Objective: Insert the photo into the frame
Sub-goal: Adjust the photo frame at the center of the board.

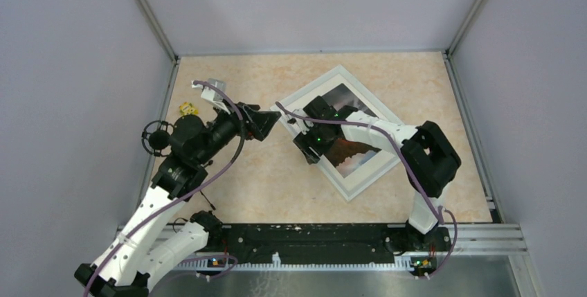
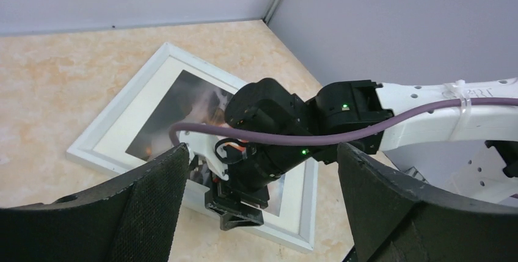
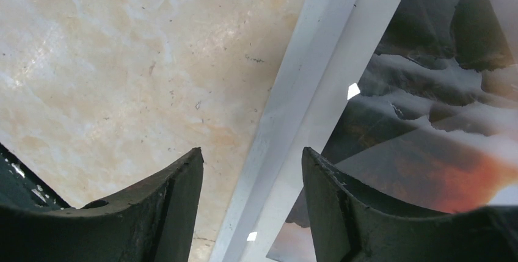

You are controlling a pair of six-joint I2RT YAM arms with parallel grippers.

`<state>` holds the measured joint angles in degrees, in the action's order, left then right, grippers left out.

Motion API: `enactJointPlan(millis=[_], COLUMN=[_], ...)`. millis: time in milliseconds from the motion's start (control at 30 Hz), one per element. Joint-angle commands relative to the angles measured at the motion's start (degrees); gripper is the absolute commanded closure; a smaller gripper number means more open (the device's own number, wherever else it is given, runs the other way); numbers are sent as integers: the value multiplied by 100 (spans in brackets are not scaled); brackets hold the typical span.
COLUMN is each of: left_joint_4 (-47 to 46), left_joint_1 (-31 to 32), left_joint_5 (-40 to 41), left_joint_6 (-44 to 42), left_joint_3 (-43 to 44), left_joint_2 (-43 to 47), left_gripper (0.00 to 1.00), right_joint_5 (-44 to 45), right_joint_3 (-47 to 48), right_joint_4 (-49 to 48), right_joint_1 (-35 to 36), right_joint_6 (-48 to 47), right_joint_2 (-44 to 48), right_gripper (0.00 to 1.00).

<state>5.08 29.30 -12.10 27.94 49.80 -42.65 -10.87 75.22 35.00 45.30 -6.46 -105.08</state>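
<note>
The white frame (image 1: 311,88) lies flat on the table, turned like a diamond, right of centre. Inside its bars lies the dark photo (image 1: 356,150) with an orange-red glow. My right gripper (image 1: 309,146) hangs low over the frame's near-left bar. In the right wrist view its jaws (image 3: 251,152) stand apart astride that bar (image 3: 305,72), one finger over the bare table and the other over the photo (image 3: 440,121). My left gripper (image 1: 270,122) hovers left of the frame, open and empty. From the left wrist, the frame (image 2: 121,102), photo (image 2: 183,100) and right gripper (image 2: 235,210) show between the wide left fingers (image 2: 262,147).
A small yellow object (image 1: 187,109) lies near the left wall. Grey walls enclose the table on three sides. A metal rail (image 1: 477,238) runs along the near edge by the arm bases.
</note>
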Motion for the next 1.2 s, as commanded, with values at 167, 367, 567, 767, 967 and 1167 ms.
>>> enactJointPlan(millis=[167,367,567,767,967,1167], left_joint_4=[-262,-180,-169,-238,-246,-224], left_joint_1=[9,81,201,523,932,980], left_joint_5=[90,340,548,717,959,1063], left_joint_6=[-932,-1211,-1410,-1501,-1792,-1744], left_joint_3=[98,322,323,285,411,382], left_joint_2=[310,404,477,431,353,456], left_gripper=[7,7,7,7,6,7], right_joint_5=[720,1286,2371,2197,1765,1597], right_joint_3=[236,246,-599,-1289,-2061,-2271], right_joint_4=[287,779,1024,654,-863,-1763], right_joint_1=[93,87,-48,-1113,-2215,-3016], right_joint_6=[-308,-846,-2284,-3810,-5608,-6702], right_joint_2=[-522,-709,-199,460,1204,1442], right_gripper=[51,82,100,100,100,100])
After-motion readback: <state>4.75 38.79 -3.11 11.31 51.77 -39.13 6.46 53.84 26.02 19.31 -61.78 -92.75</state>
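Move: The near-left long rim of the photo frame runs almost between the right hand's open fingers, at a point about 2 cm to their right and 3 cm below. From that hand, the photo's middle lies some 6 cm ahead and 10 cm right, the frame's near corner 17 cm back and 12 cm right, its left corner 15 cm ahead and 12 cm left. From the raised, empty left hand, that rim point is roughly 2 cm ahead, 12 cm right and 31 cm down. Lower the right gripper about 3 cm astride the near-left long rim and close the fingers to pinch it. Then, keeping hold, sweep right and forward, some 20 cm to the right, swinging the wrist from its leftward slant until the fingers point down and slightly forward. Draw the open left gripper up and slightly back, tilting it upward. ##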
